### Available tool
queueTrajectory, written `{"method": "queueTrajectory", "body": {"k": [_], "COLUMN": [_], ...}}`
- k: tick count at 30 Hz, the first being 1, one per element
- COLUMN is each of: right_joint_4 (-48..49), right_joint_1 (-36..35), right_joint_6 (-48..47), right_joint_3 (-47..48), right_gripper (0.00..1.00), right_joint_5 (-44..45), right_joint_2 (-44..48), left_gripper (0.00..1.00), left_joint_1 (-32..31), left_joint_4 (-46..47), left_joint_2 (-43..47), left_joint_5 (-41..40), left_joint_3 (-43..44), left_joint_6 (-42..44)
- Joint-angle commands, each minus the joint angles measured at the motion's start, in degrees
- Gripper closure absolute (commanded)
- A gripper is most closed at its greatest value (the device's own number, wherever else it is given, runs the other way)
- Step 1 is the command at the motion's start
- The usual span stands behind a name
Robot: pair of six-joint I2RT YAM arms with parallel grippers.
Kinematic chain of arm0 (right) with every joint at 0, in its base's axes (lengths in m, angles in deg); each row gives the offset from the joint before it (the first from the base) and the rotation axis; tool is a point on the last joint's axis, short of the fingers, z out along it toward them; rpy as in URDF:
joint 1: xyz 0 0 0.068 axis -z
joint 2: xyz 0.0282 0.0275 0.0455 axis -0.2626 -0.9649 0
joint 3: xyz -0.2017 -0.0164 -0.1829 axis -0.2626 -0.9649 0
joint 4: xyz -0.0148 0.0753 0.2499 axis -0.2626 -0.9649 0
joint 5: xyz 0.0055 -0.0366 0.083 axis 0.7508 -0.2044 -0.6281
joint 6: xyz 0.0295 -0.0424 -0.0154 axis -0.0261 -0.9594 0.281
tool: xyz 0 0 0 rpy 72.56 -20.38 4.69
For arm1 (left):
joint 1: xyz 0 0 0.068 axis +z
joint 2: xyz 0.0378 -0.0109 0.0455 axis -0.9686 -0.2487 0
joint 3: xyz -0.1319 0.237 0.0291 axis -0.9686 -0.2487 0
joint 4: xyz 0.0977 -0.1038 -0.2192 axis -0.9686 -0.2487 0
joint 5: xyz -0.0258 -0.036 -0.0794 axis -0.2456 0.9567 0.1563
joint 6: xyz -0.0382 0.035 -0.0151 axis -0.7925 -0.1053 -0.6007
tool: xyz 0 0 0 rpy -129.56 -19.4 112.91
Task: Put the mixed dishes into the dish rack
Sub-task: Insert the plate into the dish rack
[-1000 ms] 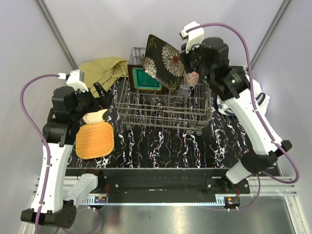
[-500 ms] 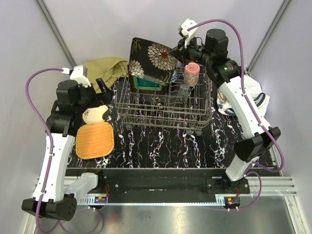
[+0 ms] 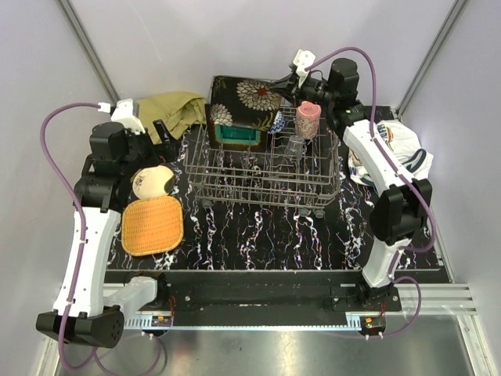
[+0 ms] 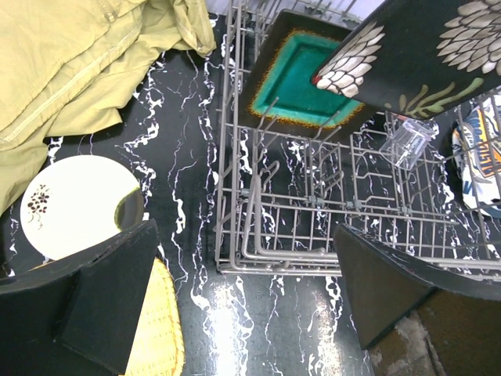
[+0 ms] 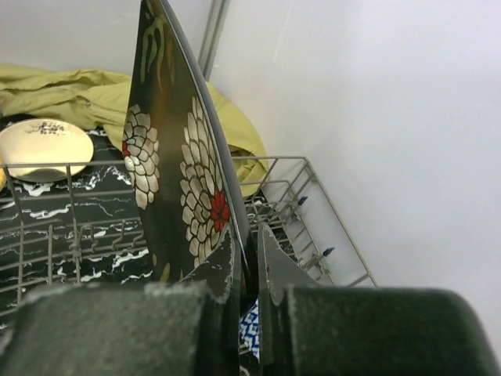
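My right gripper [image 3: 283, 88] [image 5: 250, 235] is shut on the edge of a dark floral plate [image 3: 244, 99] [image 5: 184, 172], holding it on edge over the back left of the dish rack [image 3: 266, 200] [image 4: 313, 258]. In the rack stand a teal square plate [image 3: 237, 135] [image 4: 301, 74], a pink cup [image 3: 307, 119], a clear glass [image 3: 295, 145] [image 4: 407, 141] and a blue patterned dish [image 4: 479, 157]. A cream round plate [image 3: 153, 182] [image 4: 74, 204] and an orange woven plate [image 3: 153, 225] lie left of the rack. My left gripper [image 3: 162, 133] [image 4: 243, 231] hangs open and empty above them.
An olive-yellow cloth [image 3: 168, 110] [image 4: 86, 55] is bunched at the back left. A white printed cloth [image 3: 399, 153] lies right of the rack. Grey walls close in behind and beside the black marbled table [image 3: 266, 235].
The right arm swung the floral plate left and down toward the rack's back, above the teal plate. The left arm drew back a little, still open.
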Motion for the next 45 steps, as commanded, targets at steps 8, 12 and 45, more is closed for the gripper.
{"method": "queueTrajectory", "body": {"k": [8,12,45], "right_joint_4": [18.1,20.7,13.2], "right_joint_1": [1.2,1.1,-8.0], "right_joint_6": [-4.0,-3.3,-19.1], "right_joint_3": [2.2,1.0,-5.9], "right_gripper": [1.00,1.00,1.00], "right_joint_5": [-10.6,-10.4,12.4], "right_joint_2": [-3.8,-5.2,-7.3], "left_gripper": [0.01,0.01,0.01], "left_joint_1": [1.0,1.0,1.6], "left_joint_4": [4.3,4.7,6.4], "left_joint_2": [-1.9,-2.3,-2.6], "left_joint_5": [-1.2,-0.4,1.1], "left_joint_3": [1.3,0.9,-0.9], "left_joint_6": [0.9,0.8,0.5]}}
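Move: The right hand holds the flowered plate by its right edge. The place for it, in the rack's left part just in front of the green plate, lies about 17 cm left of that hand, 2 cm ahead and 18 cm below. The green plate is 3 cm beyond that place. From the same hand, the patterned bowl is 5 cm ahead and 4 cm left, the pink mug 4 cm ahead and 5 cm right. From the idle left hand, the place is about 18 cm ahead and 20 cm right. Still pinching the flowered plate by its right edge, the right hand sinks about 11 cm into the rack in front of the green plate, easing forward a little at first. Halfway down it also starts sliding left, some 7 cm in all, tipping the fingers down roughly 10 degrees towards the left; the grip never opens. ##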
